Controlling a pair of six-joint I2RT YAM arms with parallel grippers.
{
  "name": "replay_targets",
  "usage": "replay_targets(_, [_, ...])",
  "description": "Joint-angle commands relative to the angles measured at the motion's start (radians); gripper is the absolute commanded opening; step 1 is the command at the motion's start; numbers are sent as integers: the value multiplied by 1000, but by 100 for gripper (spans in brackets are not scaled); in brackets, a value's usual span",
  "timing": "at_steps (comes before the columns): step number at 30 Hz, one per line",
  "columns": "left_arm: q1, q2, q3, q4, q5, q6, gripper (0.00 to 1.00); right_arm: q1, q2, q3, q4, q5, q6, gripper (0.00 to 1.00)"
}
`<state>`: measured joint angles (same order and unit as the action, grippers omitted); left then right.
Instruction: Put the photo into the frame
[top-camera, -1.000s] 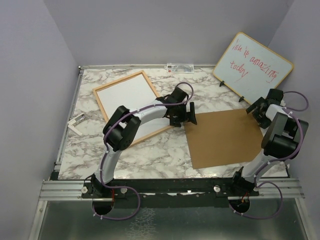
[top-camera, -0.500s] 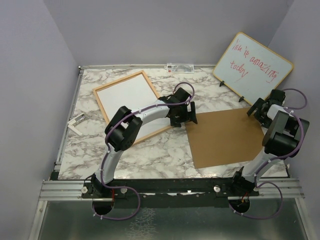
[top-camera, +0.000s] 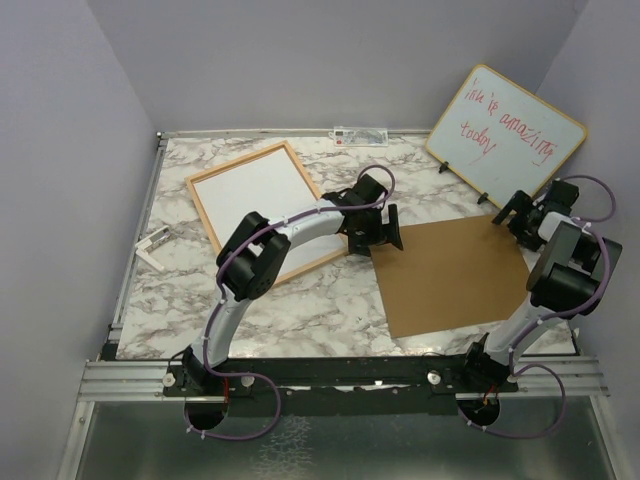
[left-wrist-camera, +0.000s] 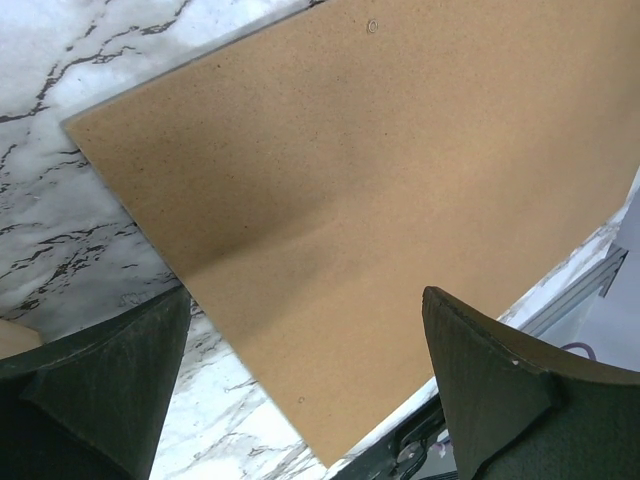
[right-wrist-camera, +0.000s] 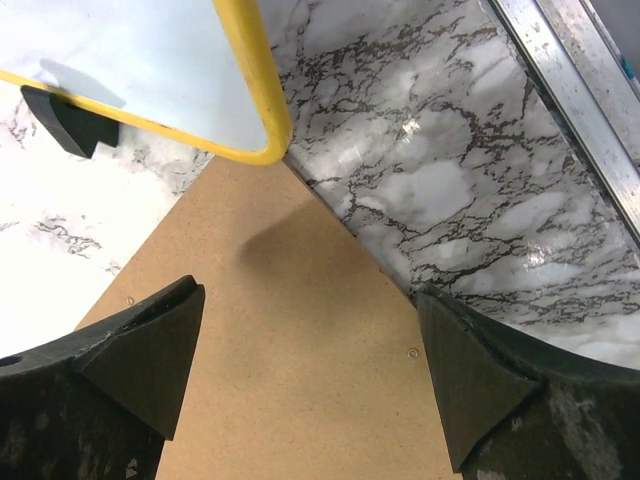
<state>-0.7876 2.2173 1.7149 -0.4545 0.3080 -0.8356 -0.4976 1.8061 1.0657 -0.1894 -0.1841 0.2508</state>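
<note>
The frame (top-camera: 203, 214), thin light wood around a plain white inside, lies flat at the back left of the marble table. The photo, a brown board (top-camera: 450, 275), lies flat to the right of the frame. My left gripper (top-camera: 386, 232) hangs open over the board's left edge; in the left wrist view the board (left-wrist-camera: 380, 170) fills the space between the left gripper's (left-wrist-camera: 305, 350) spread fingers. My right gripper (top-camera: 520, 210) hovers open over the board's far right corner (right-wrist-camera: 300, 380), nothing between the right gripper's (right-wrist-camera: 310, 370) fingers.
A whiteboard (top-camera: 505, 130) with red writing leans on black feet at the back right, its yellow rim (right-wrist-camera: 255, 90) just beyond the board's corner. A small white object (top-camera: 152, 247) lies at the left edge. A label strip (top-camera: 360, 133) sits at the back rail.
My left gripper has shifted right, onto the brown board's left edge. My right gripper has drawn back toward the whiteboard. Both stay open.
</note>
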Motion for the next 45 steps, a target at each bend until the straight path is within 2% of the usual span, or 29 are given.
replay_targets(1, [-25, 55, -18, 29, 85, -14, 97, 11, 46, -85, -68, -186, 39, 90])
replay_targets(11, [-25, -39, 60, 63, 74, 19, 96, 11, 9, -155, -17, -297, 73, 90])
replay_targets(24, [-23, -151, 49, 18, -1, 82, 95, 11, -56, -224, 28, -382, 144, 90])
replay_targets(34, [47, -256, -86, -29, -128, 95, 96, 40, -90, -353, 122, -485, 239, 90])
replay_targets(39, [96, -292, -168, -59, -174, 115, 95, 56, -151, -415, 117, -442, 266, 89])
replay_targets(45, [155, -343, -265, -95, -176, 147, 97, 56, -236, -422, 33, -352, 272, 89])
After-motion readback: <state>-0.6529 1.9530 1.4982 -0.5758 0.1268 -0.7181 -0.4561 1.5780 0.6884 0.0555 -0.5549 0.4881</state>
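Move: The frame, with its white backing showing, has its middle some 27 cm left of the left hand, 6 cm ahead and slightly below. The brown board's middle lies about 19 cm right and 8 cm back. From the right hand the frame is roughly 60 cm left and level with it, the board's middle about 16 cm left and 13 cm back, and the leaning whiteboard's middle about 20 cm ahead, straight on and a little higher. Fingers staying open at its side edges, both hands take the board 11 cm left, the left arching 5 cm up. ##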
